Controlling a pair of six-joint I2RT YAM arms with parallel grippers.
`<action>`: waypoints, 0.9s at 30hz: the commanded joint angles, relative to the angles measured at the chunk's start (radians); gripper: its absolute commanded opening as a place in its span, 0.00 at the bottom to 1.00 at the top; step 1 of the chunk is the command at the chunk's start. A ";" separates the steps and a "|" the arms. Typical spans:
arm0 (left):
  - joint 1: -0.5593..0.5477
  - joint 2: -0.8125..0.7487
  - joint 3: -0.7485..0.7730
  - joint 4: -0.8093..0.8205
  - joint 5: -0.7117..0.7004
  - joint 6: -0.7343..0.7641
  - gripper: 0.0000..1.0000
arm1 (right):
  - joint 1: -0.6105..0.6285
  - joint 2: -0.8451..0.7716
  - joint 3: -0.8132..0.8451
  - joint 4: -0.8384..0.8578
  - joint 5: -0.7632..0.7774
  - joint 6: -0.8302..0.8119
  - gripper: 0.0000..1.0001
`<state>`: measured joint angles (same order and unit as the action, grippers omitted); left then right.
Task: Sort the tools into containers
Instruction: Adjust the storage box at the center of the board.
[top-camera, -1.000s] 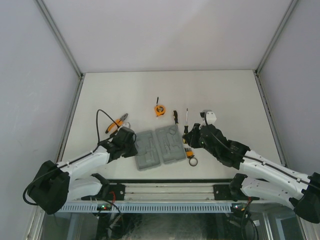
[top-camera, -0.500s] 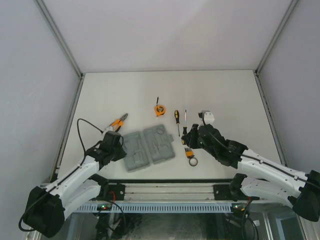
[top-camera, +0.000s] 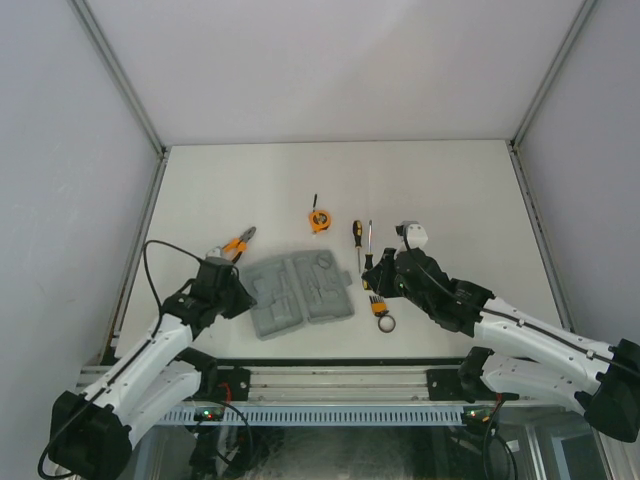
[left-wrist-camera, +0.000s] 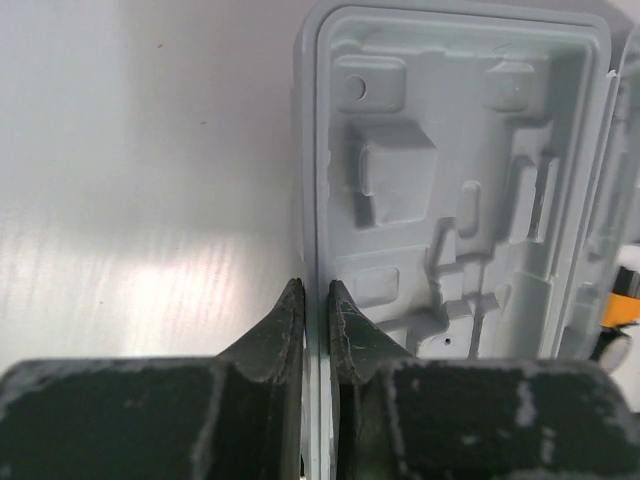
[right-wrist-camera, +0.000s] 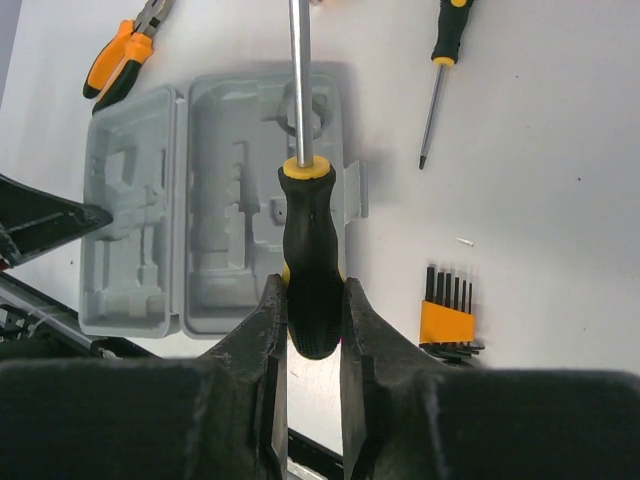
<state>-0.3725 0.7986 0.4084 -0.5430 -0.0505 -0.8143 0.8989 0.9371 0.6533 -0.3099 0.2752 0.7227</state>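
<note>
The grey tool case (top-camera: 300, 292) lies open, its moulded recesses (left-wrist-camera: 450, 170) bare. My left gripper (top-camera: 240, 300) (left-wrist-camera: 316, 292) is shut on the rim of the case's left half. A black-and-orange screwdriver (right-wrist-camera: 312, 240) hangs to the right of the case, its shaft (top-camera: 370, 237) pointing away, with my right gripper (top-camera: 376, 276) (right-wrist-camera: 312, 290) shut on its handle. On the table lie the second screwdriver (top-camera: 354, 240) (right-wrist-camera: 440, 60), the orange pliers (top-camera: 237, 243) (right-wrist-camera: 128, 45), the tape measure (top-camera: 318, 219), the bit set (top-camera: 376, 303) (right-wrist-camera: 447, 318) and a dark ring (top-camera: 385, 324).
A small white camera mount sits on my right wrist. The metal rail (top-camera: 330, 380) runs along the table's near edge, close in front of the case. Walls bound the table on the far, left and right sides.
My left gripper has drawn back to the left and pulled the open case that way, turning it a little. The right gripper holds the screwdriver almost where it was.
</note>
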 joint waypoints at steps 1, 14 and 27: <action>0.007 0.006 0.168 0.005 0.068 -0.041 0.00 | 0.007 -0.026 0.010 0.034 0.011 0.022 0.00; 0.010 0.167 0.387 0.021 0.095 -0.079 0.00 | 0.014 -0.112 -0.019 -0.005 0.046 0.053 0.00; 0.019 0.099 0.267 -0.042 0.028 -0.004 0.00 | 0.014 -0.122 -0.033 -0.002 0.058 0.059 0.00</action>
<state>-0.3634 0.9581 0.7296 -0.6060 -0.0063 -0.8436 0.9066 0.8173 0.6155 -0.3492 0.3164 0.7677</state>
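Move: The left hand already pinches the outer left rim of the open storage box, whose middle lies about 11 cm to its right and 2 cm ahead, near hand height. Counted from that hand, the pliers lie some 13 cm ahead and 3 cm left, the tape measure about 19 cm ahead and 16 cm right, and the loose screwdriver 13 cm ahead and 24 cm right. From the right hand, the box's middle is roughly 16 cm left, 3 cm back and 11 cm below. Keeping its pinch on the outer left rim, the left hand carries the open storage box up some 8 cm and about 5 cm forward, drifting roughly 3 cm right towards the middle of the board and the tape measure, its left side dipping about 5 degrees before it eases back slightly at the end. The right hand keeps hold of its own screwdriver, rising a little and then shifting just under 2 cm right. ##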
